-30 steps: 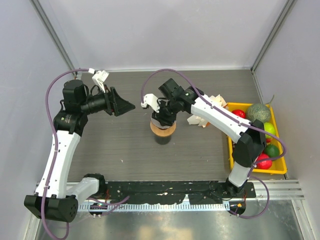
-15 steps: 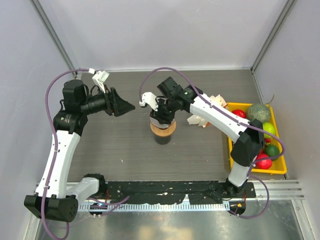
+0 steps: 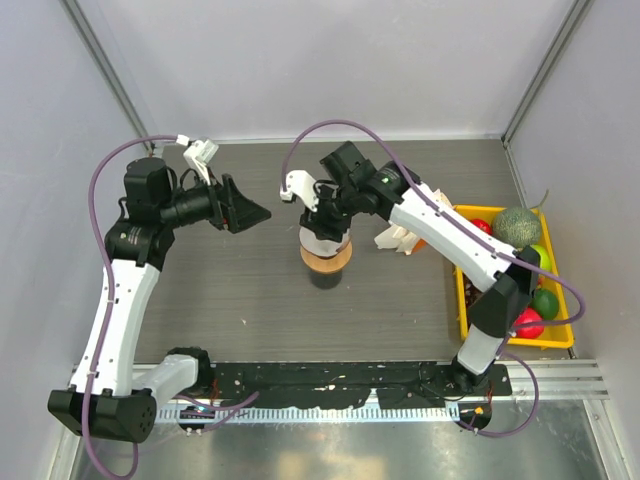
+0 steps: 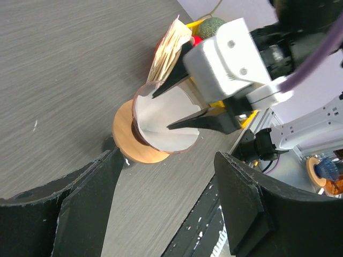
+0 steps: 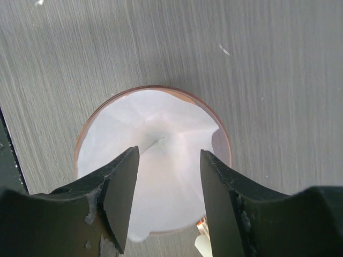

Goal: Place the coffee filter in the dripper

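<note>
The dripper (image 3: 326, 258), a clear cone on a tan wooden collar (image 4: 128, 142), stands upright mid-table. The white coffee filter (image 5: 155, 176) lies spread inside it, lining the cone up to the rim (image 5: 86, 134); it also shows in the left wrist view (image 4: 161, 134) and from above (image 3: 320, 238). My right gripper (image 3: 325, 215) hangs directly over the dripper, open (image 5: 169, 154), its fingers apart above the paper and holding nothing. My left gripper (image 3: 255, 213) hovers to the dripper's left, pointing at it, open and empty (image 4: 169, 179).
A bunch of paper filters (image 3: 405, 235) lies just right of the dripper, behind the right arm. A yellow tray (image 3: 545, 343) with red and green fruit sits at the right edge. Walls close the table at the back and both sides.
The right gripper has opened its jaws and lifted a little off the dripper, leaving the filter inside. The left gripper's jaws have spread wider; that arm has stayed in place.
</note>
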You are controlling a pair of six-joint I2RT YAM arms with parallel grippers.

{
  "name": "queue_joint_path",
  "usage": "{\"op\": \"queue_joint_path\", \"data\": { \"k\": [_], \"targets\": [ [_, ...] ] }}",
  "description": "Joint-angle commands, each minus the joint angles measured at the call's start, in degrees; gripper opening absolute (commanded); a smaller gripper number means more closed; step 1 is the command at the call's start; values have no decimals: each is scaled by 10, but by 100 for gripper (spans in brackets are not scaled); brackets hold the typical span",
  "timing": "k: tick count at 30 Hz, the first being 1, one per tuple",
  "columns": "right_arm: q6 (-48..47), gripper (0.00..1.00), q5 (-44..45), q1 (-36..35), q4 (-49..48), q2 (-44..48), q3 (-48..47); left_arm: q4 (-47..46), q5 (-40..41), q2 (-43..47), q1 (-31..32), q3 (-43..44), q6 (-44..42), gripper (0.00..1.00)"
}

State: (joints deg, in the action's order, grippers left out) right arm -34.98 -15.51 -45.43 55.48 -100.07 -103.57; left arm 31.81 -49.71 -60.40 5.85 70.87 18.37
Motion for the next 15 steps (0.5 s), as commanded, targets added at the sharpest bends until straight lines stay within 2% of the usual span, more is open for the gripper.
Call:
{"op": "queue_joint_path", "data": {
  "k": [1, 5, 6, 10, 15],
  "targets": [
    [23, 57, -13, 3, -16, 73, -37, 21, 14, -7, -5, 53, -47, 80],
    [59, 63, -37, 24, -51, 117, -32, 63, 32, -25, -4, 97, -94, 91],
    [75, 66, -45, 37, -66, 132, -30, 74, 30, -31, -4, 113, -104, 99],
    [123, 72, -57, 87, -130, 181, 4, 140, 25, -73, -4, 191, -158, 99],
    [216, 83, -81, 176, -206, 243, 66, 238, 89, -143, -4, 316, -223, 99]
  ]
}}
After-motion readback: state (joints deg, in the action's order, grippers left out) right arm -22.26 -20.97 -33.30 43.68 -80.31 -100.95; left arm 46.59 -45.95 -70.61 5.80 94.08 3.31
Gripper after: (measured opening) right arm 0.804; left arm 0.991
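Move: The coffee filter already sits in the dripper, about 6 cm below the right hand, some 2 cm to its left and 1 cm back. The stack of spare filters stands roughly 18 cm to the right of the dripper and 9 cm farther out, low on the table. From the left hand the filter in the dripper is about 14 cm right, 2 cm ahead and 17 cm below. Right hand rises some 15 cm off the dripper, then swings right, opening wider; left lifts about 5 cm, opening. ##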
